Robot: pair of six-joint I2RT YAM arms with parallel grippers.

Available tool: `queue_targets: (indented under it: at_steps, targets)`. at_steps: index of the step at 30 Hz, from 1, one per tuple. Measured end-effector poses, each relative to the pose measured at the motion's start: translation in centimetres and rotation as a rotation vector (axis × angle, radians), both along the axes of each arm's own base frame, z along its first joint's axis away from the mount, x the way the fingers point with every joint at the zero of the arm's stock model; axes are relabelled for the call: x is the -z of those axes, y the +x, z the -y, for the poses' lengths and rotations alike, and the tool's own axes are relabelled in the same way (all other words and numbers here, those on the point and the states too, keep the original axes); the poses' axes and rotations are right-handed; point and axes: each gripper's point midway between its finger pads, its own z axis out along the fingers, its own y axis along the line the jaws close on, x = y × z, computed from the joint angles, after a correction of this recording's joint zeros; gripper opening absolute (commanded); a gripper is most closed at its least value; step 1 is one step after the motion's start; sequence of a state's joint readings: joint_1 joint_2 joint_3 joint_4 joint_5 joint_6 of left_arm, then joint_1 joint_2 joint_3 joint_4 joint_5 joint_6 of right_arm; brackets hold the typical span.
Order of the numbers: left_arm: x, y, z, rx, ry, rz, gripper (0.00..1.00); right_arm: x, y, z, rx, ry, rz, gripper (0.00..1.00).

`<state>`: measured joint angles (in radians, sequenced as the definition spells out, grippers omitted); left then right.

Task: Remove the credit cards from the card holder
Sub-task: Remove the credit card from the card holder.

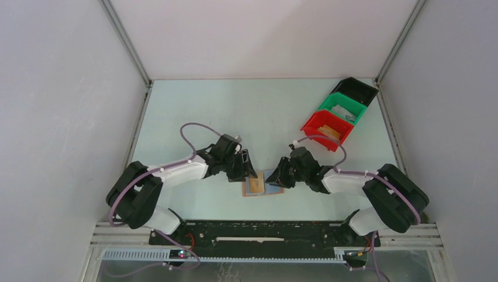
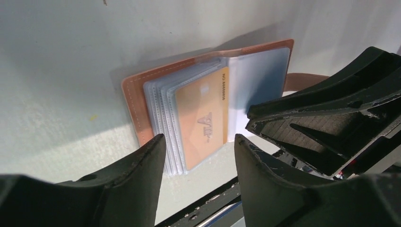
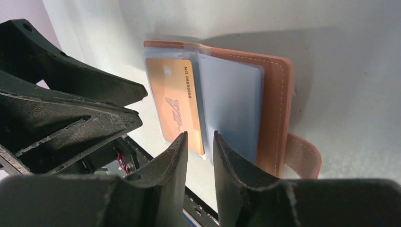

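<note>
The card holder (image 1: 271, 190) lies open flat on the table between my two grippers, brown leather (image 2: 135, 94) outside, clear sleeves inside. A tan credit card (image 2: 201, 118) shows in the top sleeve of the left stack. The pale blue-grey page (image 3: 231, 104) lies to its right, the strap tab (image 3: 302, 156) beyond it. My left gripper (image 2: 198, 138) hovers open over the far part of the tan card's sleeves, gripping nothing. My right gripper (image 3: 198, 137) hangs over the blue-grey page by the fold, its jaws narrowly apart with nothing clamped. No other card shows.
Red (image 1: 326, 130), green (image 1: 342, 110) and black (image 1: 355, 91) bins stand in a row at the back right. The black base rail (image 1: 264, 232) runs just in front of the card holder. The two grippers' fingers (image 2: 302, 118) are close together over it.
</note>
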<state>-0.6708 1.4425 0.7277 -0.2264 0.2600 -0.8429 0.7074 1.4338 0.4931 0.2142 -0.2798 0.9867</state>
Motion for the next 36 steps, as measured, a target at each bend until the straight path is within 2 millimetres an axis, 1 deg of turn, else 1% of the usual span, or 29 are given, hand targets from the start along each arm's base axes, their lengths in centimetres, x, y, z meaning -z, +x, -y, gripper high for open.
queue_targets:
  at_steps: [5,10,11,13,15,18,25,26,27,29,31,32,33,36]
  targets:
    - [1.4,0.1,0.1,-0.003,0.016,-0.029,0.53,0.8,0.2,-0.3,0.007,0.005,-0.019,0.34]
    - [2.2,0.2,0.1,-0.007,0.029,-0.04,0.5,1.3,0.5,-0.4,0.021,0.013,-0.034,0.33]
    - [2.3,0.2,0.0,-0.008,0.032,-0.041,0.47,1.4,0.6,-0.4,0.023,0.015,-0.037,0.33]
    - [2.3,0.2,0.0,-0.009,0.036,-0.039,0.46,1.5,0.7,-0.5,0.025,0.018,-0.041,0.32]
    - [2.4,0.2,-0.2,-0.013,0.043,-0.039,0.42,1.6,0.8,-0.6,0.029,0.025,-0.043,0.32]
    - [2.7,0.2,-0.4,-0.017,0.052,-0.039,0.39,1.8,0.9,-0.8,0.033,0.03,-0.047,0.29]
    - [2.8,0.3,-0.4,-0.018,0.053,-0.042,0.2,1.7,1.0,-1.1,0.035,0.052,-0.059,0.27]
    - [2.8,0.3,-0.4,-0.018,0.051,-0.042,0.18,1.7,1.0,-1.1,0.035,0.054,-0.061,0.25]
    - [2.8,0.3,-0.3,-0.018,0.048,-0.042,0.13,1.8,1.0,-1.1,0.034,0.055,-0.064,0.22]
    - [2.7,0.5,-0.3,-0.019,0.041,-0.039,0.1,1.8,1.0,-1.0,0.034,0.055,-0.067,0.15]
    - [2.7,0.6,-0.3,-0.022,0.04,-0.033,0.01,1.8,0.9,-1.0,0.033,0.056,-0.071,0.08]
    - [2.7,0.7,-0.3,-0.024,0.039,-0.033,0.0,1.8,0.9,-1.0,0.033,0.056,-0.072,0.06]
    - [2.7,0.7,-0.3,-0.023,0.037,-0.032,0.0,1.8,1.0,-1.0,0.034,0.055,-0.073,0.0]
    - [2.8,1.0,-0.4,-0.03,0.043,-0.028,0.0,1.8,1.0,-0.9,0.036,0.054,-0.075,0.0]
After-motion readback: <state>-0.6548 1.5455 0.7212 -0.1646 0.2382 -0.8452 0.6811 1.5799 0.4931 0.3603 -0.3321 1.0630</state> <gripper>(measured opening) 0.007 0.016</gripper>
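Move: From the left gripper, the credit card facing up in its sleeve lies about 3 cm to the right, 1 cm back and 3 cm below; the left edge of the sleeve stack is roughly 1 cm left, 1 cm back and 3 cm down. From the right gripper, the card's middle is some 5 cm to the left, about level, and 2 cm lower; the blue sleeve of the opened flap is about 1 cm right, level with it and 3 cm below. Bring the left gripper nearly straight down, about 3 cm, onto the left edge of the sleeve stack and shut its fingers there to pinch the sleeves. Meanwhile lower the right gripper some 2 cm, easing about 1 cm left and forward to the card's right-hand edge, then shut its half-closed fingers on that edge between card and blue flap. ##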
